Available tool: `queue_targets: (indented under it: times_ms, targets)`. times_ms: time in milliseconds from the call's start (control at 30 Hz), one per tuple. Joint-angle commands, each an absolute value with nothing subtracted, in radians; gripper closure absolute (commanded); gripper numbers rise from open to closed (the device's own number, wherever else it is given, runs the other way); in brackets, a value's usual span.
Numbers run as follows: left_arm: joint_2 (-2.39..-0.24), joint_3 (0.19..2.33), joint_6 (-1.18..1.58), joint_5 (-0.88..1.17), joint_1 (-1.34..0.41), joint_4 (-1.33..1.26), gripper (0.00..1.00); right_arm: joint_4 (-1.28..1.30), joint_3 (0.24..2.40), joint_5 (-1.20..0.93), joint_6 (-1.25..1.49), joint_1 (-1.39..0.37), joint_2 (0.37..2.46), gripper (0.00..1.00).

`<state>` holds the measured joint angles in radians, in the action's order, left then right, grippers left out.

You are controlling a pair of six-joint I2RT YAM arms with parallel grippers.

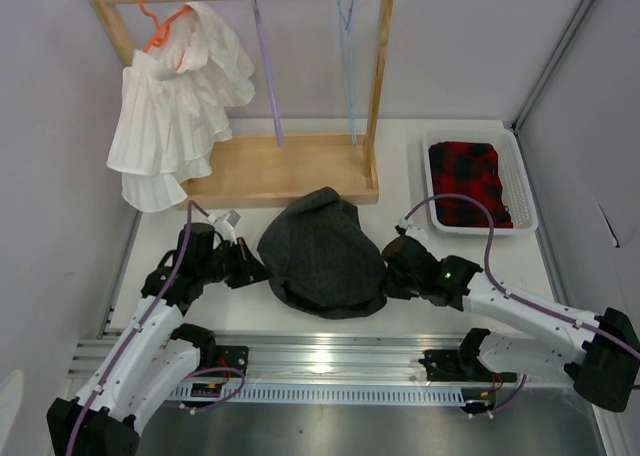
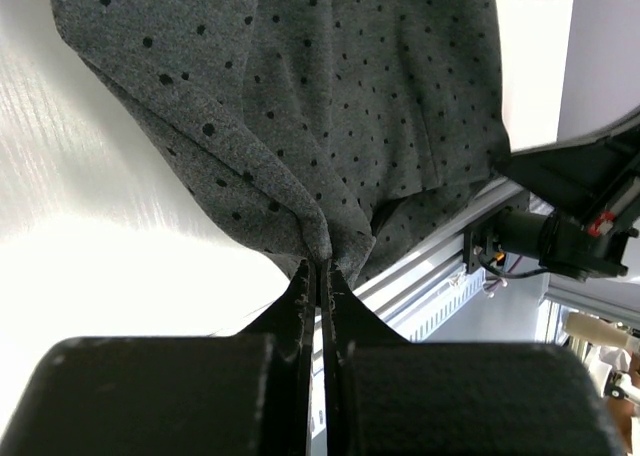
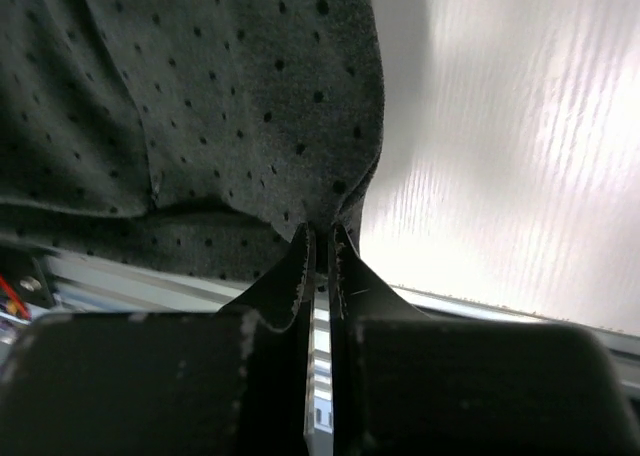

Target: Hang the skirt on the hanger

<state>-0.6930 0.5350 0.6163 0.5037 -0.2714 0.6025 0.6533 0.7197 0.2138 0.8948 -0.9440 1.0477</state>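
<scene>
The dark grey dotted skirt (image 1: 322, 254) is bunched between my two grippers, in front of the wooden rack. My left gripper (image 1: 256, 269) is shut on the skirt's left edge; the left wrist view shows the fabric (image 2: 330, 126) pinched at the fingertips (image 2: 304, 276). My right gripper (image 1: 390, 272) is shut on the skirt's right edge; the right wrist view shows the fabric (image 3: 200, 106) pinched at the fingertips (image 3: 302, 238). The light-blue hanger (image 1: 350, 66) hangs from the rack's rail at the right, edge-on, well behind the skirt.
A wooden rack (image 1: 290, 171) stands at the back. On it hang a purple hanger (image 1: 268, 66) and an orange hanger (image 1: 158, 26) with a white pleated garment (image 1: 175, 116). A white basket (image 1: 520, 186) with a red-and-black plaid cloth (image 1: 468, 181) sits at the right. A metal rail (image 1: 330, 351) runs along the near edge.
</scene>
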Motion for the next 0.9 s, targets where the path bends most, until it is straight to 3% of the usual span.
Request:
queue_targets:
  times_ms: [0, 167, 500, 667, 867]
  targets:
    - [-0.693, 0.649, 0.589, 0.531, -0.278, 0.604, 1.0, 0.638, 0.814, 0.189, 0.832, -0.873, 0.971, 1.0]
    - [-0.755, 0.83, 0.568, 0.522, -0.275, 0.629, 1.0, 0.673, 1.067, 0.192, 0.755, -0.727, 0.939, 1.0]
    - [-0.865, 1.365, 0.583, 0.445, -0.218, 0.62, 1.0, 0.598, 1.532, 0.374, 0.606, -0.673, 1.02, 1.0]
    - [-0.899, 1.566, 0.591, 0.376, -0.209, 0.62, 1.0, 0.597, 1.683, 0.408, 0.546, -0.67, 1.075, 1.0]
    - [-0.893, 1.648, 0.563, 0.327, -0.21, 0.672, 1.0, 0.629, 1.752, 0.403, 0.509, -0.67, 1.063, 1.0]
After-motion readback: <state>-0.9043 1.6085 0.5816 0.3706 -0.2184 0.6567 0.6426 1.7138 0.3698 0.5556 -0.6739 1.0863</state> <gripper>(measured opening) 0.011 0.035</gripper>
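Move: Both my hands already pinch the near edge of the dark skirt on the table; its middle lies some 13 cm right of my left hand and 15 cm left of my right, about 4 cm farther out. From my left hand the purple hanger is roughly 34 cm ahead and 30 cm up, straight on, the blue one as far and as high but 18 cm right. From my right hand they hang 28 and 10 cm left, also 34 cm ahead and 30 cm up. I sweep the skirt's edge up off the table with both hands, fast, almost 40 cm, keeping both pinches shut and drawing a few centimetres apart. My right hand also reaches forward about 11 cm and my left roughly 5, towards the empty hangers, while both wrists tip the fingers up by nearly 50 degrees and the right one rolls as well. ##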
